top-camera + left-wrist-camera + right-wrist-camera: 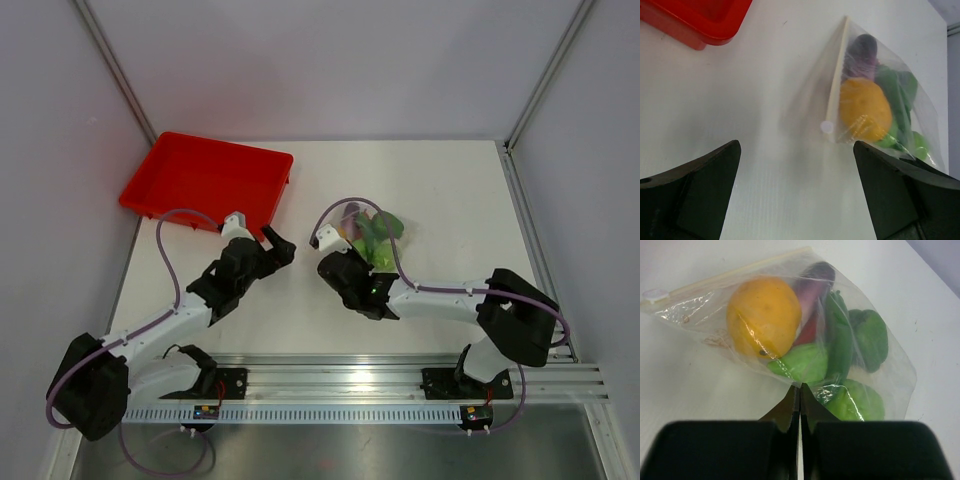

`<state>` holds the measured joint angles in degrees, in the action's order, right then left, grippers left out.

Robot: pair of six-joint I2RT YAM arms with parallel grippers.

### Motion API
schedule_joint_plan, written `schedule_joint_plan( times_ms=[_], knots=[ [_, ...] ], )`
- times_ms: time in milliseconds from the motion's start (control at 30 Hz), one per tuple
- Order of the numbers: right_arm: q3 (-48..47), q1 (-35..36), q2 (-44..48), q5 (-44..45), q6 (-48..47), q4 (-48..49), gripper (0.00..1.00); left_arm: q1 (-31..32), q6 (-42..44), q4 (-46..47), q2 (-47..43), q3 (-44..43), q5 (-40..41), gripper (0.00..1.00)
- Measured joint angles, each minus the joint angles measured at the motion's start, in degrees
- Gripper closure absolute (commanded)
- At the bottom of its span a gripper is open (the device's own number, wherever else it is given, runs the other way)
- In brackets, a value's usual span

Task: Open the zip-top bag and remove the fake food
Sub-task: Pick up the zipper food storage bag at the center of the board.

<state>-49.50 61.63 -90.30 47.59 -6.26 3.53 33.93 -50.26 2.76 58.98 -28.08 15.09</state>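
Note:
The zip-top bag (372,235) is held up over the white table right of centre, zipped, with its white slider (826,126) at the near end of the strip. Through the clear plastic I see the fake food: a round yellow fruit (764,315), a purple piece (815,280) and several green pieces (867,337). My right gripper (800,390) is shut, its tips pinching the bag's (705,305) edge below the green pieces. My left gripper (796,150) stands wide open just short of the slider end of the bag (927,125), with only bare table between its fingers (715,175).
A red tray (205,180) sits at the back left of the table, its corner in the left wrist view (700,20). Grey walls with metal posts close in the back and sides. A metal rail runs along the near edge.

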Motion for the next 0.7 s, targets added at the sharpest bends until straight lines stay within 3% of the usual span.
schedule_joint_plan(
  times_ms=[267,700],
  knots=[
    [2.5,0.0,2.5,3.1,6.9,1.4,1.0,-0.2,2.8,3.2,5.3,-0.9,-1.2,0.01],
    [6.5,-0.9,10.8,7.8,10.4,2.8,1.0,-0.2,15.0,15.7,0.7,0.6,-7.5,0.01]
  ],
)
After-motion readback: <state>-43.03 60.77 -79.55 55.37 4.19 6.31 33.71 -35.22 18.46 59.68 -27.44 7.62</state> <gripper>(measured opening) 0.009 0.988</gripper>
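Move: The left hand, open, has the slider end of the bag's zip about 4 cm ahead, 5 cm to its right and 3 cm below; the orange fruit in the bag lies about 3 cm ahead and 12 cm right, the red bin's middle some 14 cm ahead and 16 cm left. The right hand already pinches the bag's near edge: the bag's middle is about 3 cm ahead and 4 cm right, the slider end some 4 cm ahead and 8 cm left. Still pinching the near edge of the zip-top bag, the right hand draws it to the right and lifts it, each by about 4 cm, rolling its left side up and turning clockwise. The left hand, wide open and touching nothing, dips slightly beside the zip edge, then climbs some 6 cm while edging right and a little forward, its fingers tipping up about 15 degrees and swinging clockwise. ##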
